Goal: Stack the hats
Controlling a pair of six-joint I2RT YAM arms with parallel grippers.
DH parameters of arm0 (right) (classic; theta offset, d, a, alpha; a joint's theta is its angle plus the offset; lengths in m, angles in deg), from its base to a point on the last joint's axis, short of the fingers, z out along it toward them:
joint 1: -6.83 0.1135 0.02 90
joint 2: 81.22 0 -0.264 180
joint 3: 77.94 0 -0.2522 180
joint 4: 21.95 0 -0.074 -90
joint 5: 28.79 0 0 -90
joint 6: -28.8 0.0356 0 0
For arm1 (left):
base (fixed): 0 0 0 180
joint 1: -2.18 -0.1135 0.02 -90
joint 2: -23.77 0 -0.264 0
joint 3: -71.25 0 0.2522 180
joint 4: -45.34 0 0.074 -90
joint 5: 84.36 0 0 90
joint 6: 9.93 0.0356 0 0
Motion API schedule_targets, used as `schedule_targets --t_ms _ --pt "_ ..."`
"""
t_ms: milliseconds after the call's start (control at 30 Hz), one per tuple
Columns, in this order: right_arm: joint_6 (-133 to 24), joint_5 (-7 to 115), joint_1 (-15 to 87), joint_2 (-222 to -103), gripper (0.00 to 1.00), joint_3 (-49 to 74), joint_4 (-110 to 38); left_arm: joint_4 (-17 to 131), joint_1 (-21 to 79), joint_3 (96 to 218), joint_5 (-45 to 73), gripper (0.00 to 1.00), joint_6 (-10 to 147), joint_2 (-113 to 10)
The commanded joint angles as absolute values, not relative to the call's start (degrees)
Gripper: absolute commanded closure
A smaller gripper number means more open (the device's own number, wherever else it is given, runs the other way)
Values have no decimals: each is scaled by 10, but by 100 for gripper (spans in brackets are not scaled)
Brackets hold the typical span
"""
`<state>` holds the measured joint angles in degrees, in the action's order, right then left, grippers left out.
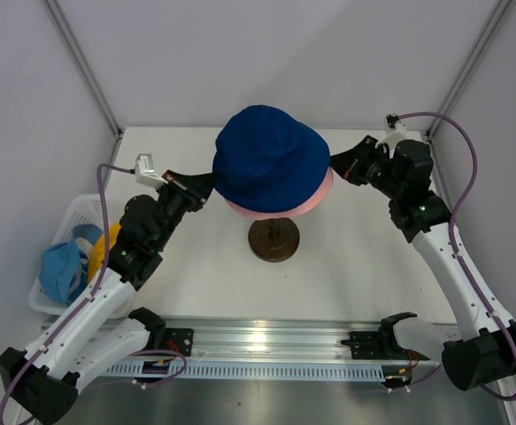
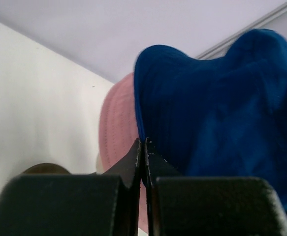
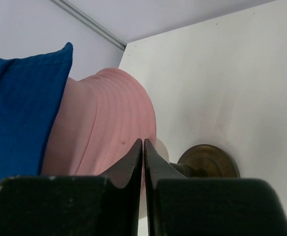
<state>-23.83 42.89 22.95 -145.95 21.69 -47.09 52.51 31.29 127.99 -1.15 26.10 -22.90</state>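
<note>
A navy blue hat (image 1: 271,159) sits on top of a pink hat (image 1: 325,193), both on the mannequin head, of which only the stand shows. My left gripper (image 1: 211,182) is at the navy hat's left brim, shut, with the brim's edge (image 2: 139,123) running into the jaws (image 2: 143,142). My right gripper (image 1: 334,165) is at the right side, shut, its tips (image 3: 143,141) just in front of the pink hat (image 3: 109,123); the navy hat (image 3: 20,108) lies further left. A light blue hat (image 1: 61,270) and a yellow-orange hat (image 1: 107,246) lie in the basket.
The dark round base (image 1: 273,241) of the stand is on the white table, below the hats. A white basket (image 1: 63,221) sits off the table's left edge beside the left arm. Tent poles rise at the back corners. A metal rail (image 1: 266,341) runs along the front.
</note>
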Motion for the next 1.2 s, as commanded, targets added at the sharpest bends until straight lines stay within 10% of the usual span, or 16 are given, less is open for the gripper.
schedule_targets --t_ms 0,133,300,1167 --pt "-235 432 213 -1435 93 205 -448 436 307 1286 17 99 272 -225" --pt "-212 417 201 -1412 60 201 -423 397 307 1268 37 99 246 -233" --pt "-204 433 199 -1404 52 180 -411 334 307 1240 52 99 220 -247" --pt "-77 341 221 -1452 50 222 -281 274 307 1226 48 99 202 -271"
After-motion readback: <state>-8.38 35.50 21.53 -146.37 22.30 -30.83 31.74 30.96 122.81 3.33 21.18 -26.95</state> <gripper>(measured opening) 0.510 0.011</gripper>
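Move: The left hand already pinches the left edge of the blue hat's brim. The hat's middle lies about 14 cm to its right, 3 cm ahead and 3 cm up, with the pink hat's middle under it, roughly 15 cm right, 2 cm ahead and 4 cm below the hand. From the empty, shut right hand, the blue hat's middle is some 13 cm left, level in reach and about 3 cm up; the pink hat's is 12 cm left, 1 cm nearer and 5 cm lower. Keeping its pinch on the blue brim, the left hand lifts it about 2.5 cm and shifts nearly 2 cm right, tipping slightly up. The right hand opens about halfway while easing right, climbs some 7 cm beside the pink brim, then comes back left, sinks slightly and rolls its left side up about 15 degrees, ending with its open fingers either side of the blue brim's right edge. ##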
